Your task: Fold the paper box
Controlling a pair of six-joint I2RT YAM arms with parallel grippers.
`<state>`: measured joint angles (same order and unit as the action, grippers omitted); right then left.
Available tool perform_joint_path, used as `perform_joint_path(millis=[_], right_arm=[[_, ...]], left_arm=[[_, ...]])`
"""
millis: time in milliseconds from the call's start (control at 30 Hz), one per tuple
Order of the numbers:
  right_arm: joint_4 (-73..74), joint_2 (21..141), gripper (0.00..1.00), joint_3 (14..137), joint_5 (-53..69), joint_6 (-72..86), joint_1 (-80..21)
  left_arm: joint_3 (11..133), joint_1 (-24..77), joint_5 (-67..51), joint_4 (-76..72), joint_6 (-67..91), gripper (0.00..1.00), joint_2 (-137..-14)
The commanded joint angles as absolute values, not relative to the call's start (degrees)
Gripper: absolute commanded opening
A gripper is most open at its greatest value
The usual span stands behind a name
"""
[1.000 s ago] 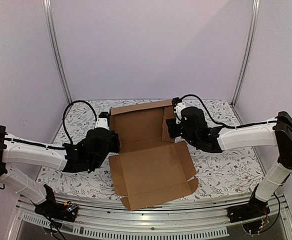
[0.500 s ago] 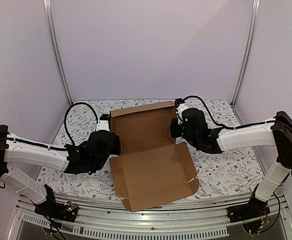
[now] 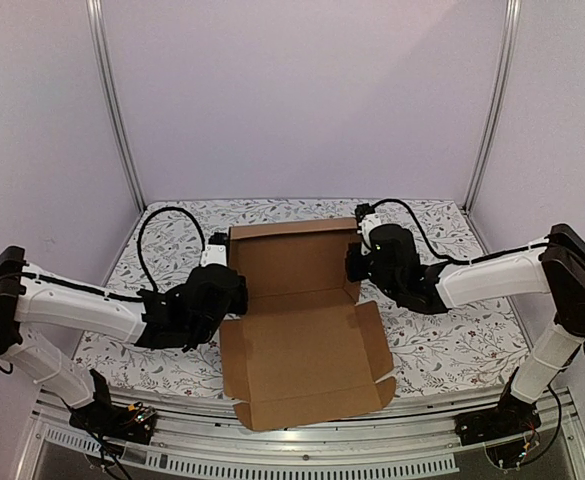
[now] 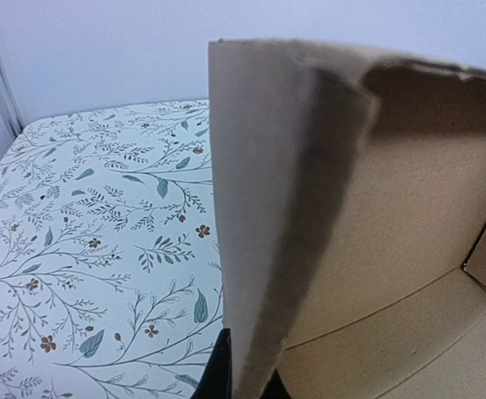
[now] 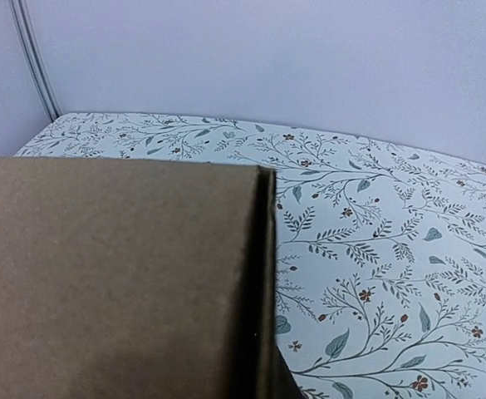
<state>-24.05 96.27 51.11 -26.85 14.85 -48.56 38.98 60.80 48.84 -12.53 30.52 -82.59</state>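
Observation:
The paper box [image 3: 302, 340] is a brown cardboard sheet. Its front panel lies flat toward the near edge and its back panel [image 3: 292, 262] stands upright between the two arms. My left gripper [image 3: 230, 283] is shut on the box's left side flap. In the left wrist view that flap [image 4: 259, 233] runs edge-on down between the dark fingertips [image 4: 212, 378]. My right gripper [image 3: 354, 262] is shut on the right side flap. In the right wrist view the flap [image 5: 101, 274] fills the left half of the picture, and its folded edge hides most of the fingers.
A floral cloth [image 3: 442, 340] covers the table. Metal posts [image 3: 117, 110] [image 3: 492, 100] and lilac walls close in the back and sides. An aluminium rail [image 3: 302, 440] with both arm bases runs along the near edge. Black cables loop over each wrist.
My right gripper has closed on the right side flap. Both arms have drawn the back panel more upright and squarer, and the flat front panel has slid slightly.

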Motion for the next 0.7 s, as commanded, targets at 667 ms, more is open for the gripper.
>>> perform_joint_path(millis=[667], right_arm=[[-31.2,91.9,0.31,39.7,-22.2,20.3,-50.2]], left_arm=[[43.5,62.5,52.1,-9.2,37.2,0.0,-86.5]])
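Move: The paper box's left upright corner is pinched in the left fingers, right at that hand point, and its right upright corner sits at the right hand's nearly shut fingers. The middle of the far wall is about 10 cm right of and 3 cm ahead of the left hand, at about its height. The loose front panel lies towards the robot: some 22 cm back and 9 cm left of the right hand, 12 cm below. The box's right corner is drawn back towards the robot and down by the right hand, about 3 cm each way, speeding up after a slow start, while its fingers open about a quarter of their range around the edge. The left hand keeps its pinch on the left corner as a near-fixed pivot, sinking some 1.5 cm. ##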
